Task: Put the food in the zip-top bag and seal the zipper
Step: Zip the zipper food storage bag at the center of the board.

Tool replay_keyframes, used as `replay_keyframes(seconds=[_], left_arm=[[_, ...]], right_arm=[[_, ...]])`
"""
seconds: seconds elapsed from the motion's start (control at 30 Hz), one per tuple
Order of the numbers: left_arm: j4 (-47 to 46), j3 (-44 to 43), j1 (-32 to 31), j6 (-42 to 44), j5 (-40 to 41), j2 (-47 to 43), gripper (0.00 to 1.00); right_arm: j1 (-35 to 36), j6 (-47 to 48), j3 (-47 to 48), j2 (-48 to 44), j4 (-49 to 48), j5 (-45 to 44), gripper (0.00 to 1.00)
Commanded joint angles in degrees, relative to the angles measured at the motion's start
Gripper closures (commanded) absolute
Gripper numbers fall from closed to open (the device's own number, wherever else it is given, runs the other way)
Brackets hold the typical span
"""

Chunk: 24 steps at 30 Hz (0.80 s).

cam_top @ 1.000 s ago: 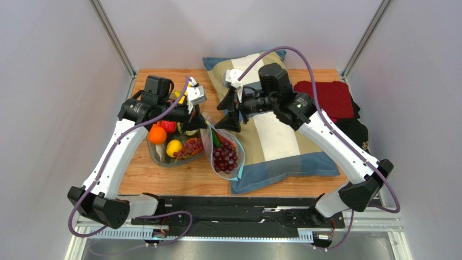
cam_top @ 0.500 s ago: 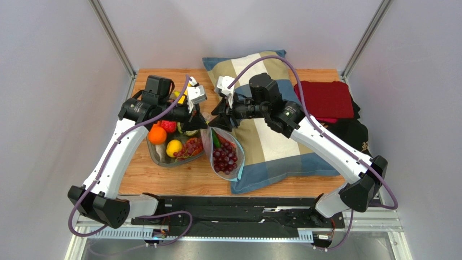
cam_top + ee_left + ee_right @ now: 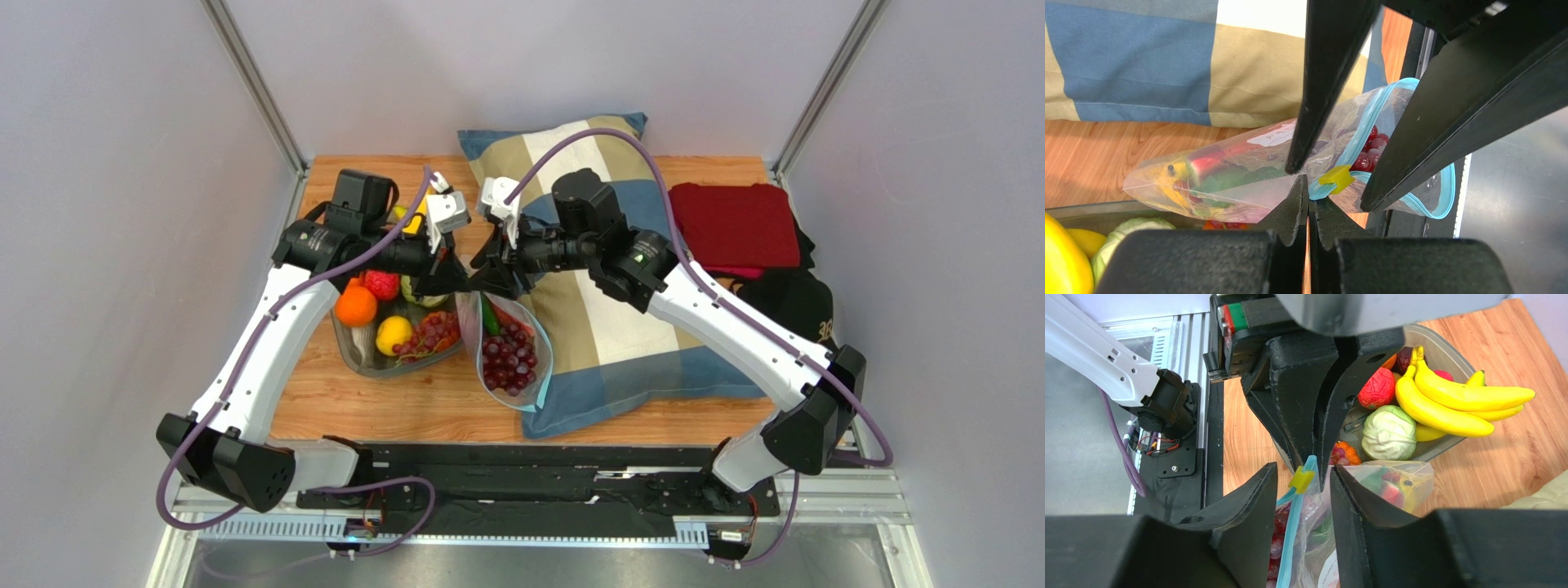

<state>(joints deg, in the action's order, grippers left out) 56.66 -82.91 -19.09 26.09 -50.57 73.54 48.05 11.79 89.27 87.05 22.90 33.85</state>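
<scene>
The zip-top bag (image 3: pixel 513 349) lies between the dish and the pillow, holding purple grapes (image 3: pixel 508 359) and red and green pieces. My left gripper (image 3: pixel 456 284) is shut on the far end of the bag's light-blue zipper (image 3: pixel 1448 184), right beside the yellow slider (image 3: pixel 1336 179). My right gripper (image 3: pixel 488 276) is closing, its jaws straddling the zipper (image 3: pixel 1287 541) and slider (image 3: pixel 1301 479) without touching them. The right fingers (image 3: pixel 1327 86) show in the left wrist view. More food sits in the greyish dish (image 3: pixel 368 358): bananas (image 3: pixel 1462 398), a cabbage (image 3: pixel 1389 435), an orange (image 3: pixel 357 305) and a lemon (image 3: pixel 394 333).
A blue, tan and white pillow (image 3: pixel 638 306) lies to the right, under the bag's right edge. A folded red cloth (image 3: pixel 736 221) and dark fabric (image 3: pixel 791 300) sit at the far right. The two grippers are almost touching above the bag.
My right arm has moved slightly left and down, and its closing jaws now straddle the bag's zipper end. My left gripper has stayed shut on the bag.
</scene>
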Motion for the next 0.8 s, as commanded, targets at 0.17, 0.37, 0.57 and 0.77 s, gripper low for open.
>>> replay_keyframes(seconds=[0.17,0.37,0.57,0.77], left_arm=[[-2.52,-2.87,-0.16,-2.53,-1.11,-0.68,1.0],[-6.56,-2.78,0.19,-6.3,-0.76,-1.99,1.0],[-11.39,-2.78,3.7,-11.4,-5.32,-2.43,1.0],[-12.46,-2.69,3.89,-12.11,-7.88,-3.4,1.0]], right_arm=[[0.55,1.56,1.16,1.02,0.83,-1.94,0.89],[0.38,2.88,-0.94,-0.91,2.77,-2.64,1.0],[-0.76,3.76,-4.54,-3.46,5.31,-2.56,1.0],[-3.22,4.47,-6.13,-4.52,6.28,-2.56,1.0]])
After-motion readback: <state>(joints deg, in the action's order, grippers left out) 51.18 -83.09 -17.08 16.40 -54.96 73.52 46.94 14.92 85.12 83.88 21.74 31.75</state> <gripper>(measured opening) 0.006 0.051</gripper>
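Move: The yellow slider on the zip-top bag sits almost between the right hand's open fingertips, about 1 cm to its left and 1 cm below. The grapes in the bag's open mouth lie some 9 cm back of that hand, 4 cm to its right and roughly 6 cm down; the cabbage in the basket is about 10 cm to its left, level with it and some 15 cm lower. From the left hand, still pinching the zipper's end, the slider is about 2 cm right and 1 cm back. The yellow slider is what the right fingers shut on: the right hand sinks about 1 cm over it and closes from nearly half open, pinching slider and zipper, then keeps its grip and draws roughly 2 cm right, away from the left hand's first place. The left hand keeps its pinch on the zipper end and, late on, lifts about 2 cm with a slight tilt. ##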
